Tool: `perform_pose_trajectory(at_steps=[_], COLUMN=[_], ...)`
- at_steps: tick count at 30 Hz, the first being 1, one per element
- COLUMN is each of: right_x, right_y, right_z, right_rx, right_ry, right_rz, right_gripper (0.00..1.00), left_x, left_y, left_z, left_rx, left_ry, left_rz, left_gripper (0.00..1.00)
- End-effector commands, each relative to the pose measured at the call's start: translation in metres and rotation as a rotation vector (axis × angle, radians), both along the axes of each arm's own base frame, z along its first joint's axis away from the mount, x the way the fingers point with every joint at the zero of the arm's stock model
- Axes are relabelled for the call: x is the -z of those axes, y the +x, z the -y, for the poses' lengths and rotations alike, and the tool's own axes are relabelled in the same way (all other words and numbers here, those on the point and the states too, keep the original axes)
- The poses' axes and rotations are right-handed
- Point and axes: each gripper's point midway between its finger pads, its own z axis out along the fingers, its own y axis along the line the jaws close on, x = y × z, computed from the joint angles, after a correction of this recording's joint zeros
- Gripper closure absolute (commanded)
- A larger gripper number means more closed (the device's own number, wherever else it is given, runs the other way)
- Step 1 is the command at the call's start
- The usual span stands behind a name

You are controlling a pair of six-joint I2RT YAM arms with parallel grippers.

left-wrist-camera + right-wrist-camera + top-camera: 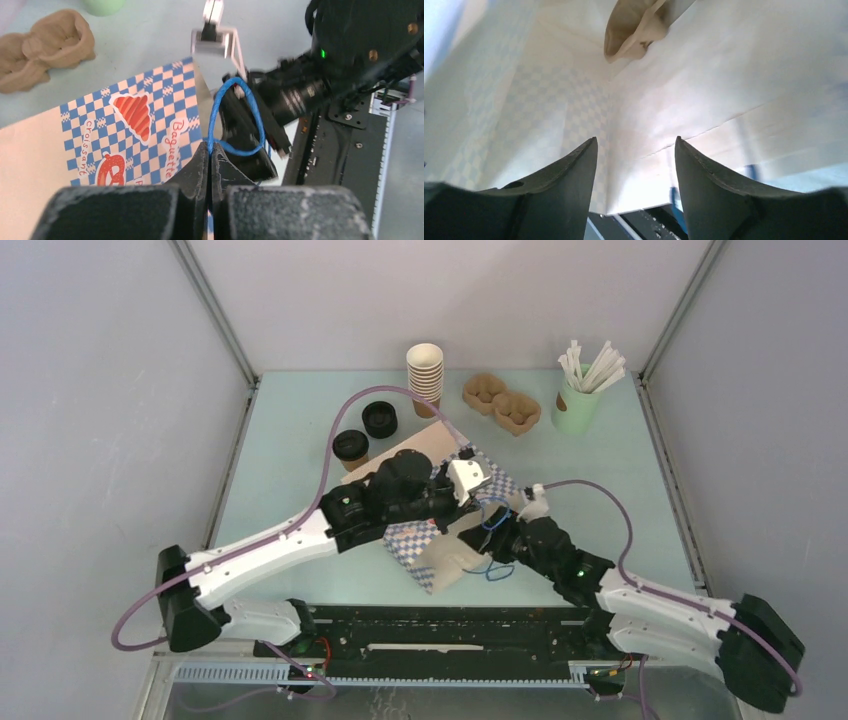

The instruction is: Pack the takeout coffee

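Note:
The takeout coffee cups (425, 370), brown kraft paper with white insides, stand stacked at the back of the table. A brown cup with a black lid (350, 448) stands left of a blue-checked paper bag (415, 540) that lies on its side. My left gripper (210, 147) is shut on the bag's blue cord handle (216, 107). The open right gripper (635, 142) points into the bag's mouth with nothing between its fingers. Deep inside the white bag interior (684, 85) lies a tan moulded shape (634, 30).
A brown moulded-pulp tray with two cup wells and a pale green cup of white straws (577, 405) sit at the back right. A black lid (380, 418) lies beside the lidded cup. Both arms cross over the bag near the table's front rail (450, 625).

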Motion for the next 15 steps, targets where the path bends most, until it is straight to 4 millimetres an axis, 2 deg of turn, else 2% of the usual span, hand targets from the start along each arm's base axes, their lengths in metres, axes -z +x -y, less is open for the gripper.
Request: perform_pose_trajectory(at_steps=[1, 3, 8, 12, 15], right_x=[-0.005, -0.003, -0.006, 0.008, 0.010], right_y=[0.016, 0.021, 0.036, 0.053, 0.068], right_z=[0.028, 0.032, 0.024, 0.023, 0.018], right_rx=[0.141, 0.177, 0.232, 0.317, 0.356], right_ry=[0.038, 0.062, 0.144, 0.187, 0.212], right_rz=[0.019, -0.003, -0.031, -0.061, -0.023], right_gripper=[0.32, 0.29, 0.29, 0.30, 0.33], left_x=[-0.023, -0.024, -0.032, -0.038, -0.037], left_y=[-0.012, -0.013, -0.010, -0.008, -0.008], left_z=[-0.007, -0.005, 0.005, 0.014, 0.020], left_rx=[-0.026, -0.028, -0.046, -0.053, -0.053], left_ry=[-0.147, -0.160, -0.176, -0.201, -0.200], left_rz=[-0.019, -0.029, -0.033, -0.043, -0.053], left_gripper=[1.00, 1.00, 1.00, 1.00, 1.00])
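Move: The paper bag hangs by one blue handle in the left hand. The printed far side of its open mouth lies about 7 cm ahead of the right hand and 5 cm to its right, roughly level with it. The held handle's loop is some 4 cm ahead, 2 cm right and 9 cm above, and the loose handle about 9 cm back, 2 cm right and 5 cm lower. From the left hand that far rim is some 2 cm ahead, 9 cm right and 13 cm below. At the bag's mouth, the printed panel's far rim is approached by the right hand. Fingers still wide open, the hand goes forward about 4 cm and, after a brief slight rise, down, easing a little right and turning some 15 degrees clockwise until its fingers are behind the rim. The left hand keeps its shut grip on the one handle, nearly in place, rolling slightly. ##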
